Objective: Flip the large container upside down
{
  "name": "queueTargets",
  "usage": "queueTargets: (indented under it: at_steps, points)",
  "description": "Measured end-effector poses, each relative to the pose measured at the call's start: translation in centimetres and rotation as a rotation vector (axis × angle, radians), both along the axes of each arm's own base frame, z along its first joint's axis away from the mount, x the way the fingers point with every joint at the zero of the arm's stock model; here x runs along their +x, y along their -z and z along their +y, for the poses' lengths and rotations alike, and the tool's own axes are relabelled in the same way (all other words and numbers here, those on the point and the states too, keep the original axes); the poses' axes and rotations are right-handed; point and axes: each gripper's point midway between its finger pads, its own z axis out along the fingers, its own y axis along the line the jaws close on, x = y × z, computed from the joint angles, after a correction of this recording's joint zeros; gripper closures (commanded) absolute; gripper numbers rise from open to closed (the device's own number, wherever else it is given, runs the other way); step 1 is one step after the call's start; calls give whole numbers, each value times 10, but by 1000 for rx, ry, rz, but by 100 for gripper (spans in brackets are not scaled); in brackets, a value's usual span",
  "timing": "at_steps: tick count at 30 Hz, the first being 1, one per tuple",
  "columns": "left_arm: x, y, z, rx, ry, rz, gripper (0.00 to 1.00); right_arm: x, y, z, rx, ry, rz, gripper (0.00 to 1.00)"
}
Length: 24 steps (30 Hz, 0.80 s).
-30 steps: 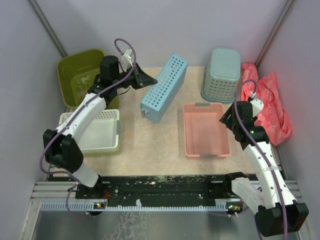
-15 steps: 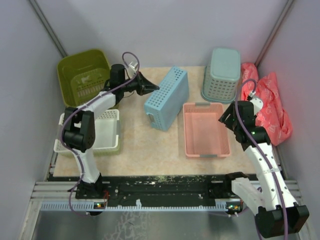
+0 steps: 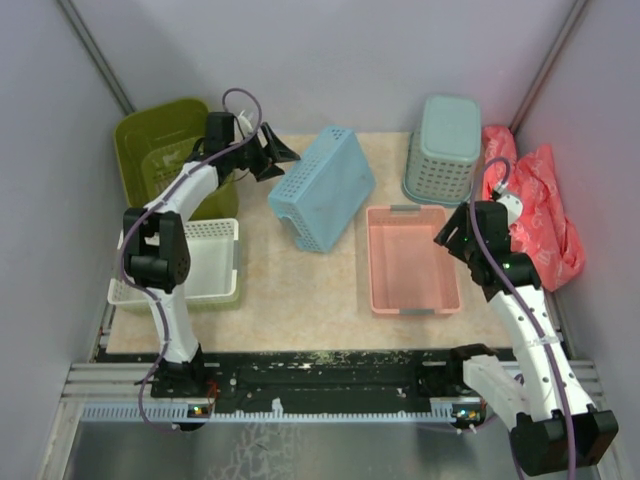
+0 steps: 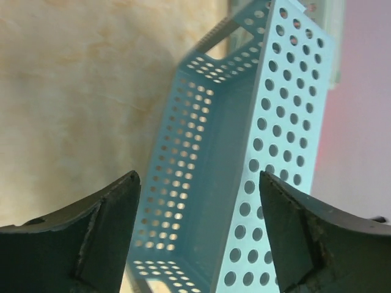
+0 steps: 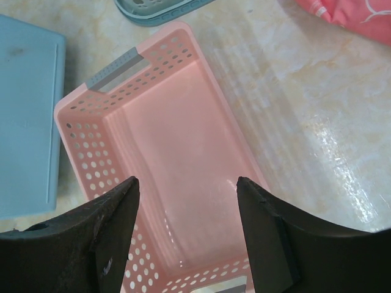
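The large container is a deep olive-green tub standing upright, opening up, in the far left corner; my left arm crosses its right side. My left gripper is open and empty just right of the tub, pointing at a light-blue perforated basket that lies tipped with its smooth bottom facing up. In the left wrist view the gripper is open, with the blue basket ahead and apart from the fingers. My right gripper is open and empty; in the right wrist view it hovers over a pink basket.
A pale-green tray with a white inner tray lies at the front left. The pink basket sits centre right. A teal lattice basket stands upside down at the back right. A red bag lies against the right wall.
The blue basket has toppled from standing on its long side to lying bottom up. My left gripper has pulled back left toward the olive tub. The right arm has barely moved.
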Motion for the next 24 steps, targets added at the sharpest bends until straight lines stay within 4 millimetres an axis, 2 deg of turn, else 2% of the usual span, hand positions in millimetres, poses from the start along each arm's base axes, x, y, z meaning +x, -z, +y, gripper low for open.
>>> queueTargets:
  at_steps: [5,8,12,18,21,24]
  points:
    - [14,-6,18,148,-59,-51,1,6,-3,16,36,-84,-18,32]
    - [22,-13,30,230,-97,-87,1,9,-2,31,48,-150,-16,31]
    - [29,-25,45,324,-146,-131,1,9,7,76,37,-313,12,30]
    - [27,-57,61,440,-208,-216,1,2,39,131,9,-500,112,30]
    - [18,-78,60,479,-219,-270,1,-1,57,151,-9,-557,164,30]
    - [5,-101,51,498,-215,-331,1,-3,76,165,-29,-597,214,37]
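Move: The tipped blue container's middle is about 9 cm to the left hand's right, 4 cm back and 8 cm below; the large green bin is some 26 cm left of this hand, level and 12 cm below. From the right hand, the pink container's middle is about 6 cm left, 3 cm ahead and 16 cm below; the blue one 24 cm left, 16 cm ahead, 10 cm below. Left hand opens fully, rising about 10 cm off the blue container; right swings 16 cm left, sinking towards pink's left rim. ##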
